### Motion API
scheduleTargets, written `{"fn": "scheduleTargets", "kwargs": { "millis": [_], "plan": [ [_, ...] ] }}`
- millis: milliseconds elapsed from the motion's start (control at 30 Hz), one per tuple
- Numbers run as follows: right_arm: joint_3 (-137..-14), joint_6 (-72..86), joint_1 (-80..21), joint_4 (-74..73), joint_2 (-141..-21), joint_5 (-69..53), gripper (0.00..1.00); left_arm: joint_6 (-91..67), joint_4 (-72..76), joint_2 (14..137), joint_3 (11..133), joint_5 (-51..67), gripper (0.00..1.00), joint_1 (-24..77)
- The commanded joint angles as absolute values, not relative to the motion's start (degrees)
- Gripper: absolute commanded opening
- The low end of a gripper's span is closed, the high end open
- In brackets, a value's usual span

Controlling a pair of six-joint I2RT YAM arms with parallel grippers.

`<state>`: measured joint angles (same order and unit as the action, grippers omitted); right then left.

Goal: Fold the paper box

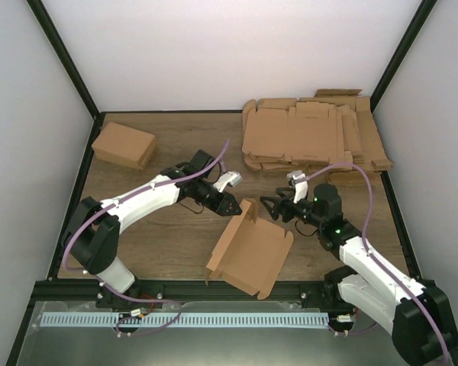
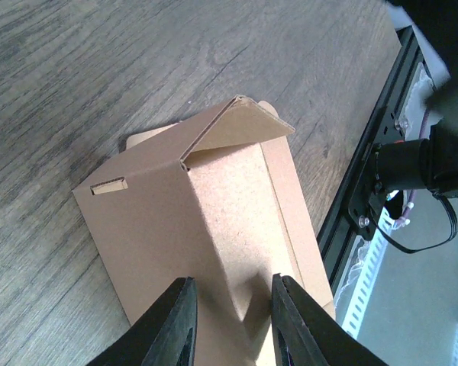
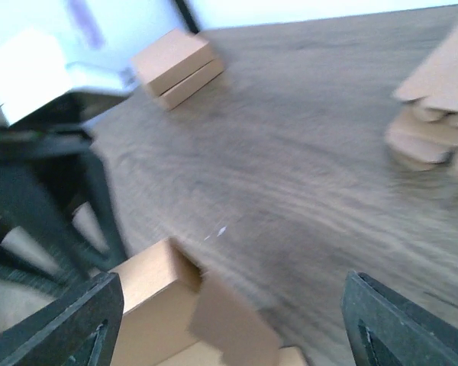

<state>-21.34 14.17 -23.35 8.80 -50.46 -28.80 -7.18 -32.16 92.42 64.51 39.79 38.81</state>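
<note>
The paper box [image 1: 248, 252] lies partly folded at the near middle of the table, with one side wall and a corner flap [image 1: 249, 211] standing up. My left gripper [image 1: 230, 206] sits at that far corner. In the left wrist view its fingers [image 2: 175, 324] stand a little apart on either side of the raised wall's fold [image 2: 214, 229], with a visible gap. My right gripper [image 1: 269, 207] is just right of the flap and wide open. The right wrist view is blurred, with a corner of the box [image 3: 160, 293] below between the right gripper's [image 3: 233, 324] fingers.
A closed brown box [image 1: 124, 145] rests at the far left, also seen in the right wrist view [image 3: 175, 65]. A thick pile of flat cardboard blanks [image 1: 313, 133] fills the far right. Black frame rails [image 1: 214, 288] run along the near table edge.
</note>
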Motion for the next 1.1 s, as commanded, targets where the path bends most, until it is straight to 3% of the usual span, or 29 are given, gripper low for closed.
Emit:
{"fn": "scheduleTargets", "kwargs": {
  "millis": [0,367,1067],
  "plan": [
    [-24.0,18.5,-20.3,5.9,-51.5,-16.6,0.78,-5.9,-32.0,93.3,63.2,39.0,0.3,38.7],
    [-29.1,6.0,-22.9,9.5,-70.1,-30.8,0.53,-6.3,-31.3,93.0,63.1,39.7,0.3,38.7],
    [-29.8,-2.8,-34.2,8.1,-72.2,-24.5,0.45,-4.3,-31.4,94.2,63.8,42.2,0.3,38.2]
  ]
}}
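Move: The box's raised end flap lies about 5 cm left of the right hand, 2 cm farther ahead and 9 cm below. The folded side wall runs back and left from it, its middle some 12 cm left of the right hand and 5 cm back. The flat base panel is centred roughly 3 cm left and 9 cm back. From the left hand, the end flap sits about 5 cm right, 2 cm ahead and 5 cm below. Down in a hooking sweep: the right hand first swings out forward and right while dropping about 7 cm, then comes round left by some 6 cm and slightly back. Its fingers narrow from wide to about half open as the nearer one comes against the end flap, the wrist rolling its left side down. The left hand stays put at the side wall's top near the same corner. ##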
